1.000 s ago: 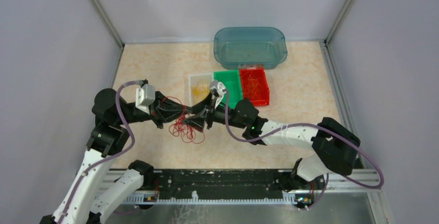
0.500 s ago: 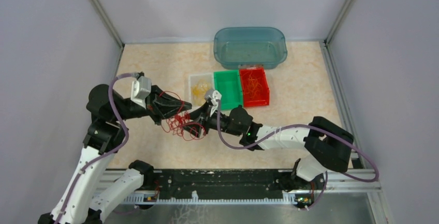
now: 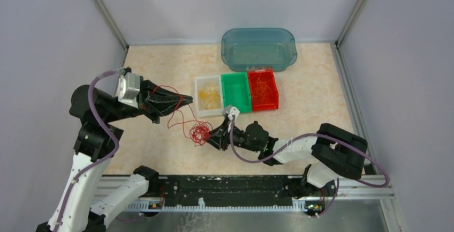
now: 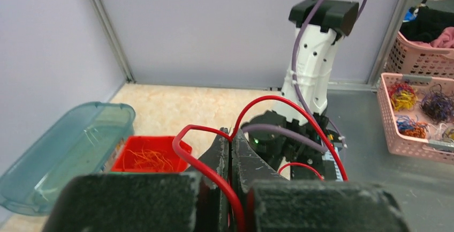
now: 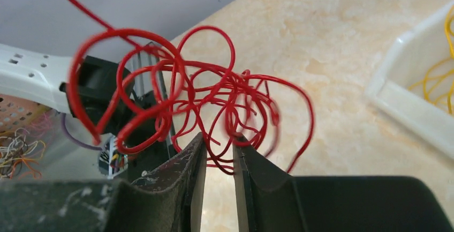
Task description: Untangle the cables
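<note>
The cables are thin red wires, bunched in a small clump in the air above the table left of centre. One long red strand runs up from the clump to my left gripper, raised to the upper left. In the left wrist view that gripper is shut on the red strand. My right gripper sits low against the clump's right side. In the right wrist view its jaws stand narrowly open, with loops of the clump between the tips.
A white bin with yellow wires, a green bin and a red bin with orange wires stand in a row behind the clump. A teal tub stands further back. Grey walls close the left, right and back.
My left gripper has pulled up and to the left, drawing one red strand out long. My right gripper has moved nearer and lower with the clump, and its jaws have narrowed.
</note>
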Controlling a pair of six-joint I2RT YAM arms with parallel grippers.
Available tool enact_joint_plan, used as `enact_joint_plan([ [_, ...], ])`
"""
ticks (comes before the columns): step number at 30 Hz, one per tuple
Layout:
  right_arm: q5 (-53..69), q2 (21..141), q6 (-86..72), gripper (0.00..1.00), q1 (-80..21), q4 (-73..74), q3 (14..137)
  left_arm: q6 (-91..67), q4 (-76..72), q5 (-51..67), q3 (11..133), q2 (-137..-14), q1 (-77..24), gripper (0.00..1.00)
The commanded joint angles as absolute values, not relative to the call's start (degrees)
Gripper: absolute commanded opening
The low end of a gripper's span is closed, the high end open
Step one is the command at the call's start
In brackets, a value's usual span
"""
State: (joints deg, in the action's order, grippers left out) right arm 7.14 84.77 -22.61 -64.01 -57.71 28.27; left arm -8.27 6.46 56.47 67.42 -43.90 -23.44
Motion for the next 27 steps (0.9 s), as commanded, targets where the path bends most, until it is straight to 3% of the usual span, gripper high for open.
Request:
enact_joint_plan([
  [1, 4.87, 81.28, -24.02, 0.24, -64.58, -61.94, 24.27, -5.81, 6.13, 52.72, 73.44, -44.94, -23.51, 0.00],
  [13, -0.33, 78.16, -26.80, 0.23, -65.82, -61.25, 13.63, 8.25, 0.36, 29.72, 86.61, -49.36, -23.55, 0.00],
  [22, -6.64, 68.75, -27.44, 0.20, -66.23, -52.84, 8.15, 14.74, -4.06, 24.35, 92.57, -51.01, -23.54, 0.00],
  [25, -9.05, 64.06, -27.10, 0.25, -66.46, -47.21, 8.13, 17.43, -8.24, 19.71, 93.03, -51.58, -23.54, 0.00],
  [27, -10.85, 60.69, -27.03, 0.36, -66.49, -44.40, 8.26, 19.35, -11.16, 17.95, 92.48, -51.73, -23.55, 0.00],
])
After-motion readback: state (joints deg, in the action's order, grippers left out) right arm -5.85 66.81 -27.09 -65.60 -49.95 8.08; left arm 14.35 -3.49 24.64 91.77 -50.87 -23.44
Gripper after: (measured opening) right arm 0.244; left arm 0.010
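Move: My left hand, shut on a red strand, has the red tangle roughly 27 cm below it and some 3 cm farther forward. The tangle hangs at my right hand's fingertips, about 4 cm to its left and 2 cm above its hand point. From the right hand, the white bin of yellow cable stands about 20 cm ahead, 1 cm left and 14 cm down; the green bin is equally far ahead and low, about 11 cm to the right. I pull the red cable apart with both hands. My left hand keeps its pinch and climbs about 20 cm away from the tangle, swinging leftward some 8 cm, while its fingers tip up and turn counter-clockwise to point more forward. My right hand, fingers still nearly shut at the tangle's edge, draws right about 10 cm and sinks 7 cm before levelling off, turning slightly clockwise. ##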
